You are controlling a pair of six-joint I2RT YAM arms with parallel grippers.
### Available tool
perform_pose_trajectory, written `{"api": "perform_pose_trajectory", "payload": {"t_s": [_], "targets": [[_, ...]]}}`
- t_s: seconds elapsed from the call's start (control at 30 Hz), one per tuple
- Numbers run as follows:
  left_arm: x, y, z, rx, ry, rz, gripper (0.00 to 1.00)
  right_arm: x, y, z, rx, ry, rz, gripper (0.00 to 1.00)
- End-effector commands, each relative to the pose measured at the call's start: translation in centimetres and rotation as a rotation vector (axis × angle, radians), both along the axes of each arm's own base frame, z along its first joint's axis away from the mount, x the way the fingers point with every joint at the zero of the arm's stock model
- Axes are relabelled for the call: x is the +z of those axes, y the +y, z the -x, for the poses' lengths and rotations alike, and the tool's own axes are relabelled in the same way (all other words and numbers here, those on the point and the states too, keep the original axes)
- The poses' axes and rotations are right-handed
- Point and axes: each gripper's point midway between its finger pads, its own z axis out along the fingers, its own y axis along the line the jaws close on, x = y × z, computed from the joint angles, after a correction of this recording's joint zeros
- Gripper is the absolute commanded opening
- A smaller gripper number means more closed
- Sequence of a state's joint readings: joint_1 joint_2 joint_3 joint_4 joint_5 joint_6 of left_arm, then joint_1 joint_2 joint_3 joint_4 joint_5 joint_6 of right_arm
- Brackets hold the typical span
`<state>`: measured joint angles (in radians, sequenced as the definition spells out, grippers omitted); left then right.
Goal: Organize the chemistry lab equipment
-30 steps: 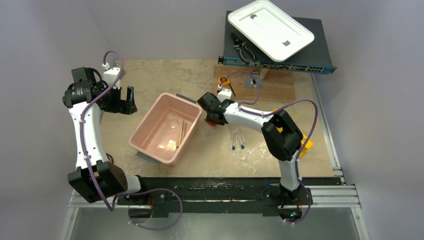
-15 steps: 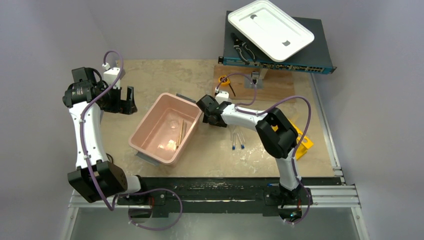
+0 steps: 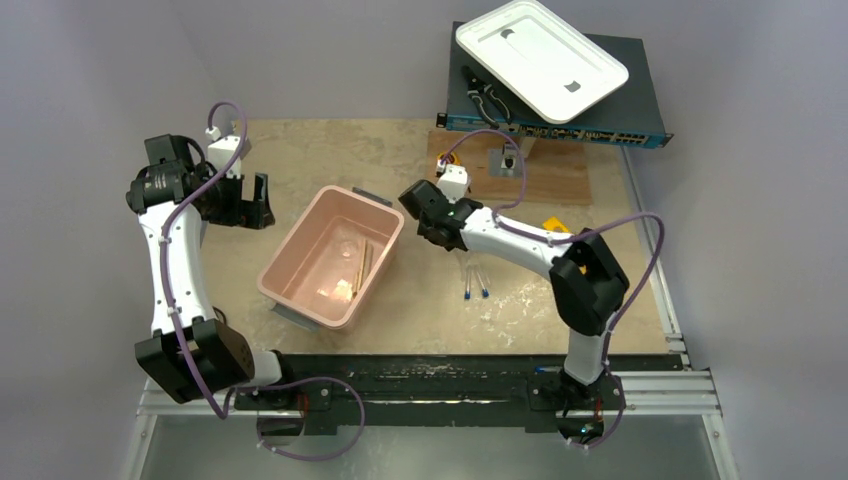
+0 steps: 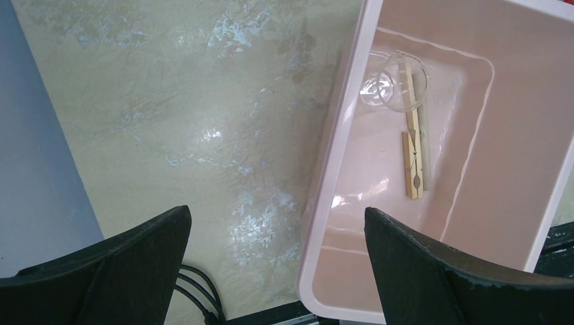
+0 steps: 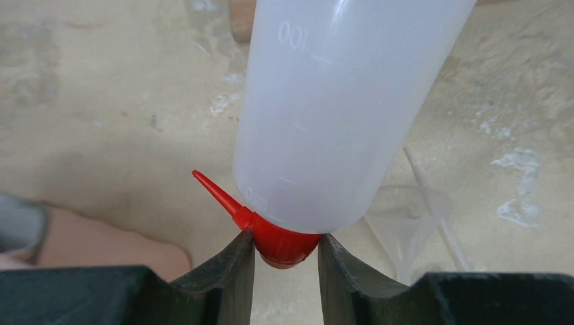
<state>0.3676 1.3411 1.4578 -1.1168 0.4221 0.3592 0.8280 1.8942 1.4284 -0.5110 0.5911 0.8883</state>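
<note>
In the right wrist view my right gripper (image 5: 285,237) is shut on the red cap of the translucent-white squeeze bottle (image 5: 338,101), whose red nozzle (image 5: 215,193) points left. From above, that gripper (image 3: 437,226) sits just right of the pink bin (image 3: 300,300), and the bottle is hidden under it. Two thin clear tubes with blue tips (image 3: 475,281) lie on the table close by. Wooden sticks (image 4: 413,159) and a clear glass piece (image 4: 401,84) lie inside the bin (image 4: 338,176). My left gripper (image 4: 276,213) hangs open over the table, left of the bin. A corner of the yellow rack (image 3: 556,226) peeks out behind the right arm.
A clear funnel (image 5: 406,210) lies on the table under the bottle. At the back right a white tray (image 3: 540,55) rests on a black box, with pliers (image 3: 485,97) beside it. A wooden board (image 3: 545,170) lies in front of the box.
The right gripper rose a little with the bottle's cap. Its elbow swung to the right and now covers most of the yellow rack. The left arm has stayed still.
</note>
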Motion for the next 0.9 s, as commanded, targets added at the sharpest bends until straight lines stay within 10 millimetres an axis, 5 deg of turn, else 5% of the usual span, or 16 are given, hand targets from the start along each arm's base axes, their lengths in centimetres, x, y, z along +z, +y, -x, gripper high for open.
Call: {"api": "perform_pose_trajectory", "payload": {"t_s": [0.0, 0.2, 0.37, 0.57, 0.87], "targets": [[0.0, 0.2, -0.2, -0.004, -0.005, 0.001, 1.0, 8.2, 1.1, 2.0, 0.056, -0.16, 0.007, 0.17], [1.2, -0.1, -0.5, -0.01, -0.026, 0.018, 1.0, 15.3, 4.7, 7.3, 0.215, -0.213, -0.063, 0.17], [1.8, -0.2, -0.4, -0.012, -0.037, 0.019, 1.0, 18.5, 9.1, 10.9, 0.402, -0.184, -0.198, 0.17], [2.2, -0.3, -0.2, -0.01, -0.043, 0.018, 1.0, 16.5, 16.2, 14.8, 0.665, -0.028, -0.277, 0.22], [2.6, -0.3, 0.1, -0.014, -0.05, 0.006, 1.0, 12.9, 21.2, 16.7, 0.804, 0.104, -0.317, 0.3]]}}
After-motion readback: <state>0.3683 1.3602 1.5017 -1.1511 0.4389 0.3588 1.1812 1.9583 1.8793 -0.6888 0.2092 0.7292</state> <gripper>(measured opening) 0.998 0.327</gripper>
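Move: The right hand already holds the wash bottle by its red cap. The pink box's middle lies about 18 cm to its left, some 5 cm nearer the base and 2 cm lower; the clothespin inside is roughly 13 cm left and 2 cm back, while the blue-tipped tubes lie about 10 cm right and 4 cm back, both some 7 cm below. For the left hand, the box's middle is around 17 cm right, level ahead and 16 cm below. Still pinching the red cap, the right fingers carry the wash bottle to the pink box, travelling about 19 cm left and 15 cm back. The hand climbs some 18 cm on the way, then sinks roughly 7 cm over the box's near part, turning about 40 degrees counter-clockwise; the grip keeps its width. ##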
